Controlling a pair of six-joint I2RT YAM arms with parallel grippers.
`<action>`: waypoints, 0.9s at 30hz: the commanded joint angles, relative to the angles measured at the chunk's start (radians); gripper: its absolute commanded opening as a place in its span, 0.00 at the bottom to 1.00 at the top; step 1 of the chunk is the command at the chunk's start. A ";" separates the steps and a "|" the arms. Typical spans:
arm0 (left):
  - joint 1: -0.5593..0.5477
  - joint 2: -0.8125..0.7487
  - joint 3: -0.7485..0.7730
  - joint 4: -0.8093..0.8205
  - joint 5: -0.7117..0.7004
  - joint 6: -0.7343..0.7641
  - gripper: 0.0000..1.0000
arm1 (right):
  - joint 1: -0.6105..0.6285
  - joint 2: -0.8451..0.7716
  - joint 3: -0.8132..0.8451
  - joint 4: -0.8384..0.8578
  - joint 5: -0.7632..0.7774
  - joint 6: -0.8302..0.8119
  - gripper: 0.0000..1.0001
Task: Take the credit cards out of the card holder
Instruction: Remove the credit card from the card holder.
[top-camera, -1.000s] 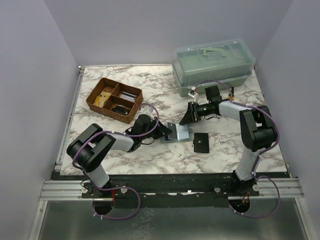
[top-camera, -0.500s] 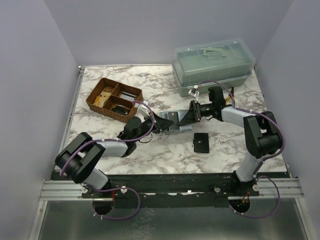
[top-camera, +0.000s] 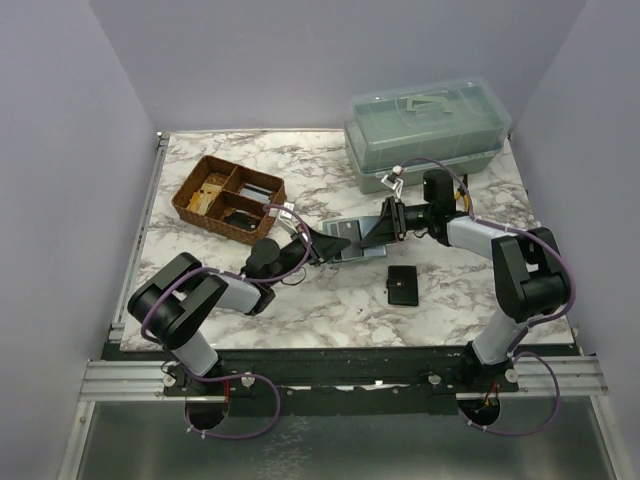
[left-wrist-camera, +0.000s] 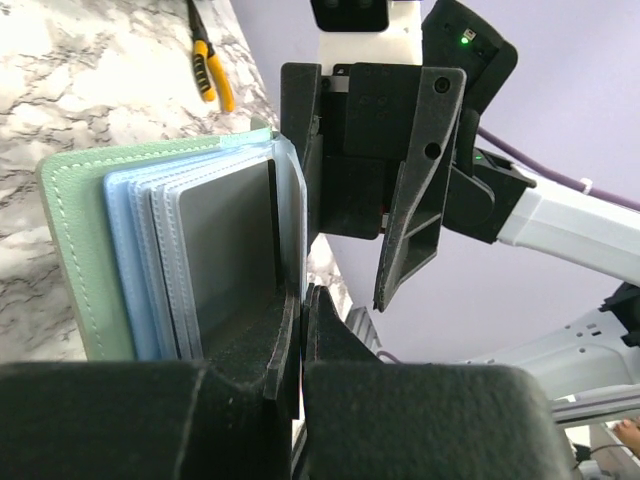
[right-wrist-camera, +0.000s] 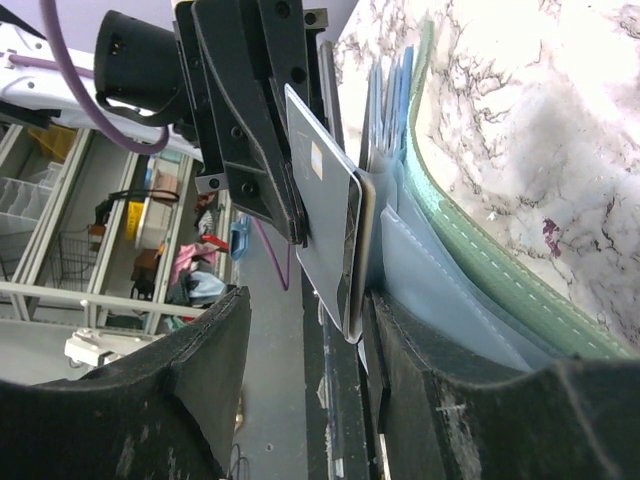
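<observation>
The sage-green card holder (top-camera: 345, 242) hangs open above the table's middle, between the two arms. My left gripper (top-camera: 325, 246) is shut on one of its inner leaves; in the left wrist view the jaws (left-wrist-camera: 303, 300) pinch the outermost pale-blue sleeve (left-wrist-camera: 288, 200) beside the green cover (left-wrist-camera: 70, 260). A grey-faced credit card (right-wrist-camera: 330, 215) sits in that sleeve. My right gripper (right-wrist-camera: 308, 320) stands open around the sleeve's free edge, which lies against its right finger (right-wrist-camera: 420, 380). The other cards are hidden in the sleeves.
A black snap wallet (top-camera: 402, 285) lies on the marble in front of the right arm. A wicker basket (top-camera: 228, 198) with compartments stands at the back left, and a lidded plastic box (top-camera: 428, 130) at the back right. Yellow-handled pliers (left-wrist-camera: 210, 70) lie further off.
The left gripper lifted the card holder off the table. The right gripper followed it and opened wider around the sleeve's edge.
</observation>
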 joint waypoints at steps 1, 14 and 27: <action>-0.026 0.063 0.053 0.197 0.110 -0.078 0.00 | 0.009 -0.036 -0.035 0.167 -0.057 0.113 0.54; -0.052 0.108 0.093 0.198 0.183 -0.103 0.00 | -0.030 -0.050 -0.072 0.260 -0.012 0.221 0.50; -0.081 0.171 0.131 0.185 0.168 -0.101 0.00 | -0.030 -0.068 -0.076 0.260 -0.004 0.236 0.11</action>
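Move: The credit card's end already sits between the open right fingers, its middle about 3 cm to that hand's left at the same height. From the left hand, which pinches the green card holder, the card is some 2 cm to the right and about 1 cm ahead. The green card holder's middle is about 2 cm left and 2 cm ahead of the right hand; the black card holder lies on the table 9 cm to that hand's right, 3 cm back, 15 below. Right fingers close around the card's end as both hands shift right about 2 cm, rising, left still pinching. ##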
